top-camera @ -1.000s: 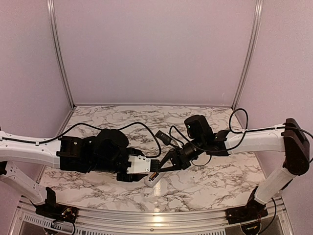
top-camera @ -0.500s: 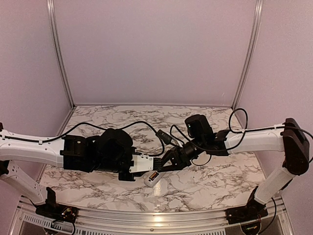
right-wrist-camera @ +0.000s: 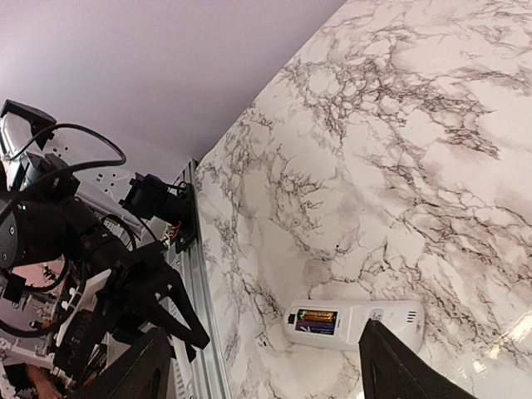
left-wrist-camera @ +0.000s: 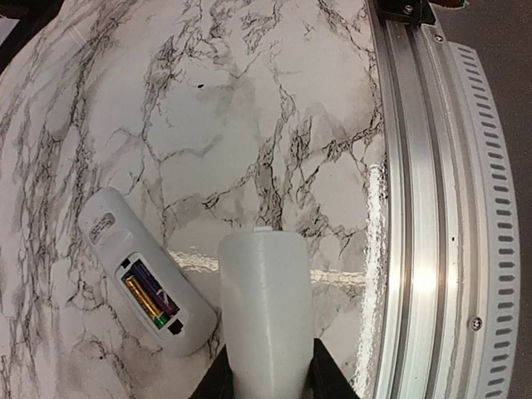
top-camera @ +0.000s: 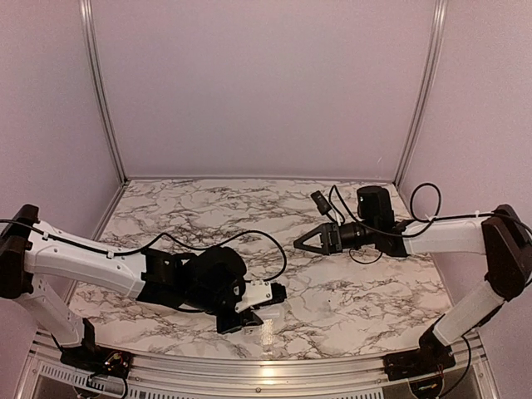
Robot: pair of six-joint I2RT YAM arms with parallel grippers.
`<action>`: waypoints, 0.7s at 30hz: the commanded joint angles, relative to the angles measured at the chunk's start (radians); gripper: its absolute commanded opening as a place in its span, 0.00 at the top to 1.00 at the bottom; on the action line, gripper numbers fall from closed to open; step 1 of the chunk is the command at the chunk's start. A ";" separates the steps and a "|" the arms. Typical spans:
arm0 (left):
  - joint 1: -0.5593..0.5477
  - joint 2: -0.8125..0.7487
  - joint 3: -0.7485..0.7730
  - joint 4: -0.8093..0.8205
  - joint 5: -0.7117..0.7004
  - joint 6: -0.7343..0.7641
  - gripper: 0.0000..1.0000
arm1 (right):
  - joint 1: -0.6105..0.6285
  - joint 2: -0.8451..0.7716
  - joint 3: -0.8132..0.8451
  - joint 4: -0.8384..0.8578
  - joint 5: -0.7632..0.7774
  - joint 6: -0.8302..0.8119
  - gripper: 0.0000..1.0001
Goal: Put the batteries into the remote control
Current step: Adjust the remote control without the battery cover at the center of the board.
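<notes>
The white remote control (left-wrist-camera: 125, 249) lies back-up on the marble near the front rail, with its compartment open. The batteries (left-wrist-camera: 148, 299) sit side by side inside it, one golden, one purplish. It also shows in the right wrist view (right-wrist-camera: 357, 322) with the batteries (right-wrist-camera: 317, 318), and faintly in the top view (top-camera: 266, 332). My left gripper (left-wrist-camera: 270, 382) is shut on a white curved battery cover (left-wrist-camera: 264, 307), held just right of the remote. In the top view the left gripper (top-camera: 259, 303) is low by the front edge. My right gripper (top-camera: 299, 243) is open, empty and raised well away from the remote (right-wrist-camera: 266, 374).
The aluminium front rail (left-wrist-camera: 432, 216) runs close beside the cover and the remote. The left arm's black wrist and cables (right-wrist-camera: 50, 224) fill the left of the right wrist view. Marble tabletop (top-camera: 249, 199) stretches to the back wall.
My right gripper has pulled back to the right, away from the remote. My left arm has swung toward the front edge with the cover. The remote now lies nearer the front rail.
</notes>
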 commanded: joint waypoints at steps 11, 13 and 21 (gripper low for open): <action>0.043 0.270 0.044 0.197 0.114 -0.236 0.87 | -0.028 0.232 0.132 0.064 0.140 0.019 0.24; 0.065 0.282 0.035 0.209 0.116 -0.237 0.87 | -0.028 0.258 0.139 0.074 0.134 0.022 0.24; 0.123 0.319 0.021 0.185 0.114 -0.236 0.88 | -0.028 0.334 0.163 0.110 0.107 0.034 0.27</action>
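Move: The left gripper still holds the battery cover; the open remote, batteries in, lies on the board about 8 cm ahead of it, 3 cm to its right and 9 cm below. A pale strip on the board lies roughly 4 cm back, 3 cm right and 10 cm down. From the empty right gripper the remote is some 7 cm back, 10 cm left and 16 cm below, and the held cover about 13 cm back, 7 cm left and 8 cm below. Keep the battery cover pinched in the left gripper and lower it about 8 cm towards the remote, then ease it forward close to the battery end, turning the wrist some 20 degrees. Bring the open right gripper forward over the board, then mainly down about 7 cm, swinging its fingertips slightly clockwise. ##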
